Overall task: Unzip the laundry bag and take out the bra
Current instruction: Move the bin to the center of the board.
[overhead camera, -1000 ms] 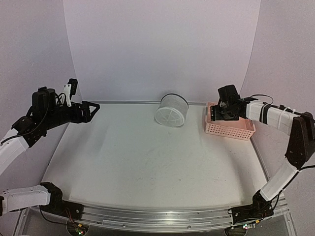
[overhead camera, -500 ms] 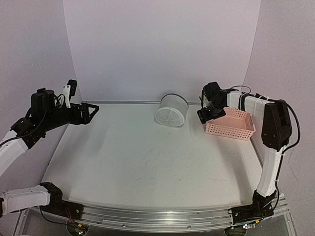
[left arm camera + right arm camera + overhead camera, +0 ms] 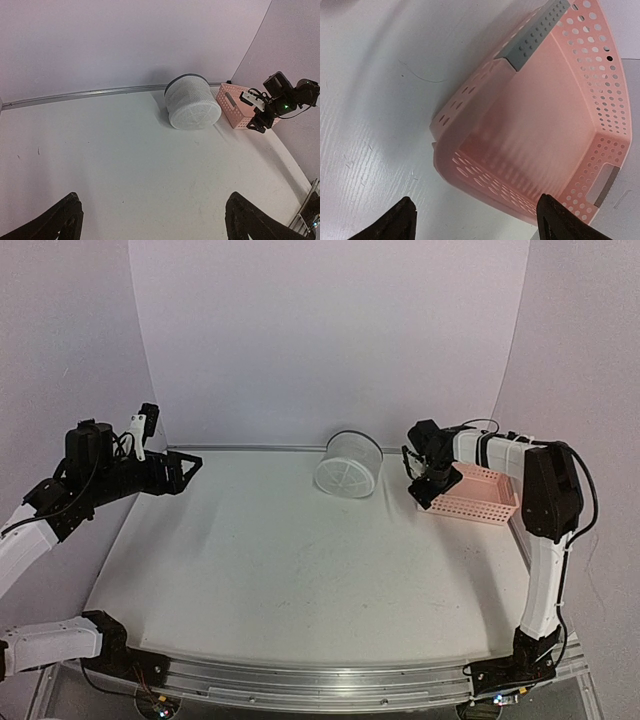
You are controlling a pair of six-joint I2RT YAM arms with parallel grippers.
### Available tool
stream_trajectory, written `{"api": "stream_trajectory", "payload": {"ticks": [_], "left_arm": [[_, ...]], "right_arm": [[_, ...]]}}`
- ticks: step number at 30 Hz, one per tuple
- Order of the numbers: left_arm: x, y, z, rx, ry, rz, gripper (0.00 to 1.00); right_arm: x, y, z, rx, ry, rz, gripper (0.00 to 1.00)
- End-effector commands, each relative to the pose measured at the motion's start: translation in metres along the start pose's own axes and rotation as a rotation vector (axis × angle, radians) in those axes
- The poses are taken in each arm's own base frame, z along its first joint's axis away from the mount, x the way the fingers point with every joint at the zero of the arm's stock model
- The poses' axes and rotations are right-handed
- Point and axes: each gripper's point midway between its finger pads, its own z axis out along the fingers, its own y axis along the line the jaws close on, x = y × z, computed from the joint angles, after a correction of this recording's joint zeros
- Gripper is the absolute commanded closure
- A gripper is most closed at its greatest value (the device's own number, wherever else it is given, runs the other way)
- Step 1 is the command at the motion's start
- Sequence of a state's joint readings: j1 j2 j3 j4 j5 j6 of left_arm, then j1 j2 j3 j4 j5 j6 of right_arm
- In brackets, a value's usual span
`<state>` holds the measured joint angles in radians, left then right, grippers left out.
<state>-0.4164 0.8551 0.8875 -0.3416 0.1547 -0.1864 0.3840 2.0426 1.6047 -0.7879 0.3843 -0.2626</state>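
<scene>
The laundry bag (image 3: 347, 465), a white mesh cylinder with a dark rim, lies on its side at the back of the table, also seen in the left wrist view (image 3: 192, 102). It looks closed. The bra is hidden. My left gripper (image 3: 186, 469) hovers open at the far left, well away from the bag; its fingertips (image 3: 65, 220) frame bare table. My right gripper (image 3: 422, 488) is open just above the left end of the pink basket (image 3: 480, 512), to the right of the bag. Between its spread fingertips (image 3: 402, 222) only table and the basket's corner show.
The pink perforated basket (image 3: 485, 170) sits at the back right near the table edge and its inside shows nothing in it. A metal rail (image 3: 85, 93) runs along the back wall. White tabletop (image 3: 300, 560) stretches in front of the bag.
My right gripper has turned above the basket's left end and dropped lower. The left arm has barely shifted. The bag has not moved.
</scene>
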Motion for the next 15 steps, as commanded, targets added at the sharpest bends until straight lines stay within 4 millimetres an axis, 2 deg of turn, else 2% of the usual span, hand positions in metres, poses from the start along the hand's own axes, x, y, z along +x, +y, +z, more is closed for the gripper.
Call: {"api": "stream_trajectory", "payload": {"ticks": [1,15], "left_arm": [[-0.009,-0.004,-0.002,0.014,-0.029,0.017,0.00],[-0.010,-0.005,-0.004,0.015,-0.031,0.018,0.00]], "right_arm": [[-0.004,-0.019,-0.007,0.055,-0.009,-0.012,0.21],[-0.005,-0.018,0.003,0.019,-0.001,-0.009,0.49]]}}
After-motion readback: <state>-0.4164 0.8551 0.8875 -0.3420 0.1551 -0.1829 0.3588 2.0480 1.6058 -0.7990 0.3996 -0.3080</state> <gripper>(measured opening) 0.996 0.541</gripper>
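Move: The pink bin's middle lies about 12 cm to the right of the right hand, 9 cm ahead and 3 cm below it; the bin's near left corner is only some 2 cm ahead and 2 cm to the left, roughly level with the open fingertips. The white laundry bag lies about 21 cm to the left of that hand and 9 cm ahead. From the raised left hand, the bin is roughly 70 cm to the right, 26 cm ahead and 27 cm below. Along the bin's near rim, from its left corner towards its middle, the right hand slides about 1.5 cm to the right, keeping its height and its steep downward slant. Meanwhile its fingers close steadily from nearly wide open to about half; whether either pad touches the rim yet can't be seen. ##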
